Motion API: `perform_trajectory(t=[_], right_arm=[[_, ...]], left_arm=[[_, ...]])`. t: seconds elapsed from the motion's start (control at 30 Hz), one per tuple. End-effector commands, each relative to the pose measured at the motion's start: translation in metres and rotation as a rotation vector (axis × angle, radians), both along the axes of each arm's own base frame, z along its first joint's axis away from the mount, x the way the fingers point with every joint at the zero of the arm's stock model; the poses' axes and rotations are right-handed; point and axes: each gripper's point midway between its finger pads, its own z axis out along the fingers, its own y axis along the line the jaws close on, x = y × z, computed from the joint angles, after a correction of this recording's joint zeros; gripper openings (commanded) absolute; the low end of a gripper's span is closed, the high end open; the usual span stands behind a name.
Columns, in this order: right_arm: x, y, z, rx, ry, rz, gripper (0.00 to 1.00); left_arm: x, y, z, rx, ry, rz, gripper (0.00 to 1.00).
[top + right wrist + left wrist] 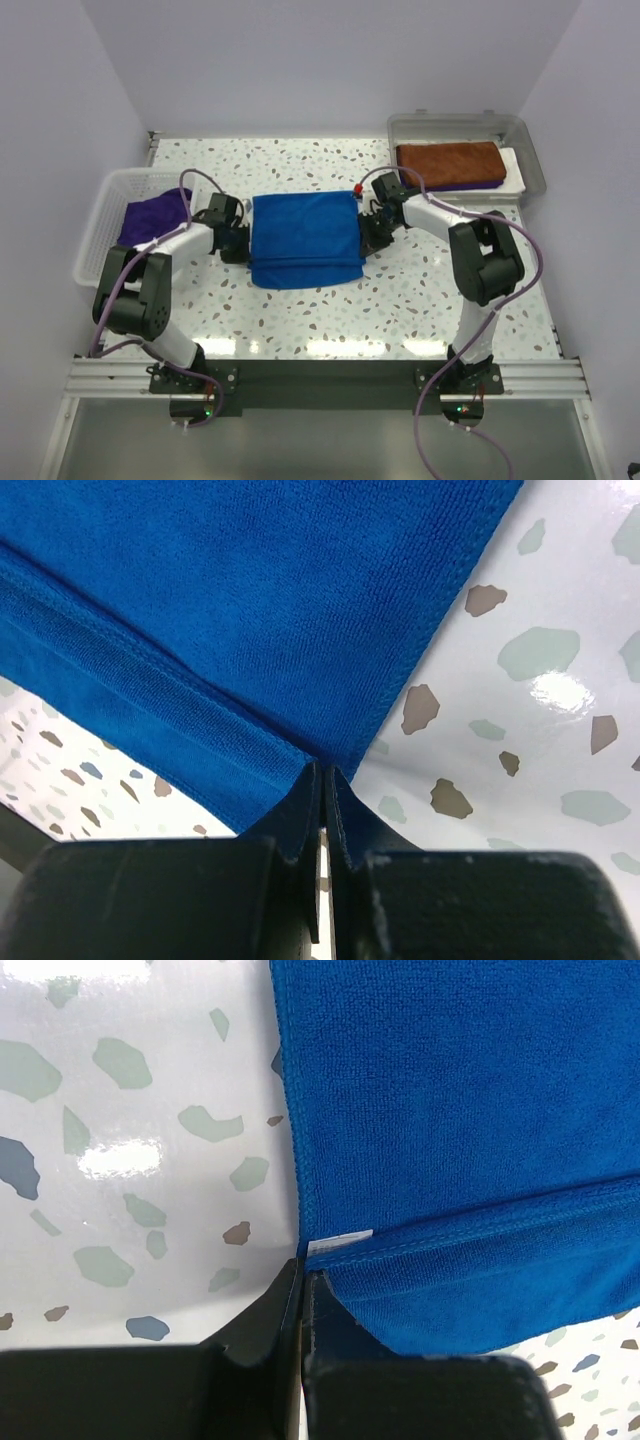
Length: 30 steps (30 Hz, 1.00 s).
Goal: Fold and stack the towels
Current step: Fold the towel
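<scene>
A royal blue towel point(305, 240) lies folded in the middle of the speckled table, its layered edges toward the front. My left gripper point(243, 240) is shut on its left edge, pinching the corner by the white label point(340, 1243). In the left wrist view the left gripper point(303, 1265) meets the blue towel point(450, 1110) right at its tips. My right gripper point(366, 232) is shut on the opposite edge. The right wrist view shows the right gripper point(323, 770) nipping a corner of the blue towel point(250, 590). A rust-brown towel point(448, 160) rests on a purple towel point(470, 185). Another purple towel point(150, 215) lies crumpled at the left.
The stacked towels sit in a grey tray point(525, 150) at the back right. A white basket point(100, 215) at the left edge holds the crumpled purple towel. Speckled tabletop point(400, 300) shows in front of the blue towel.
</scene>
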Motion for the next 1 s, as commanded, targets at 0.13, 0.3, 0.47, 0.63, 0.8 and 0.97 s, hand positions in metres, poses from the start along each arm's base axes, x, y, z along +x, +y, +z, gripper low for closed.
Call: perform_trajectory(t=[0.13, 0.3, 0.47, 0.63, 0.8, 0.97], right_arm=[[0.018, -0.021, 0.035, -0.065, -0.103, -0.058, 0.00], [0.024, -0.026, 0.076, -0.061, -0.200, -0.086, 0.00], [0.018, -0.030, 0.098, -0.053, -0.237, -0.101, 0.00], [0.002, -0.030, 0.088, -0.031, -0.207, -0.098, 0.00], [-0.017, -0.032, 0.064, -0.021, -0.144, -0.105, 0.00], [-0.021, -0.032, 0.043, -0.030, -0.103, -0.105, 0.00]], left_arm=[[0.017, 0.021, 0.035, 0.095, -0.079, 0.070, 0.00], [0.027, 0.024, 0.078, 0.105, -0.158, 0.101, 0.00], [0.023, 0.020, 0.106, 0.096, -0.222, 0.101, 0.00], [0.008, 0.022, 0.088, 0.107, -0.174, 0.093, 0.00], [-0.008, 0.020, 0.066, 0.094, -0.135, 0.088, 0.00], [-0.017, 0.015, 0.037, 0.086, -0.078, 0.077, 0.00]])
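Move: Just over the table, both hands still pinch the ends of the blue towel's upper edge. The lower layer's near left corner is about 5 cm back and 1 cm right of the left hand; its near right corner lies about 5 cm straight back from the right hand. The towel's far fold has its middle some 13 cm ahead and 10 cm right of the left hand. The white basket is 20 cm to the left hand's left and 6 cm ahead; the brown towel is 17 cm right and 19 cm ahead of the right hand. Lifting together, both hands keep their pinch on the corners and raise the towel's upper edge about 10 cm, easing slightly forward while the fingertips tilt some 15 degrees outward. They then sink 4–5 cm and draw back 4 cm towards the robot, undoing most of the tilt, so the edge ends some 2 cm nearer the base than it began. ##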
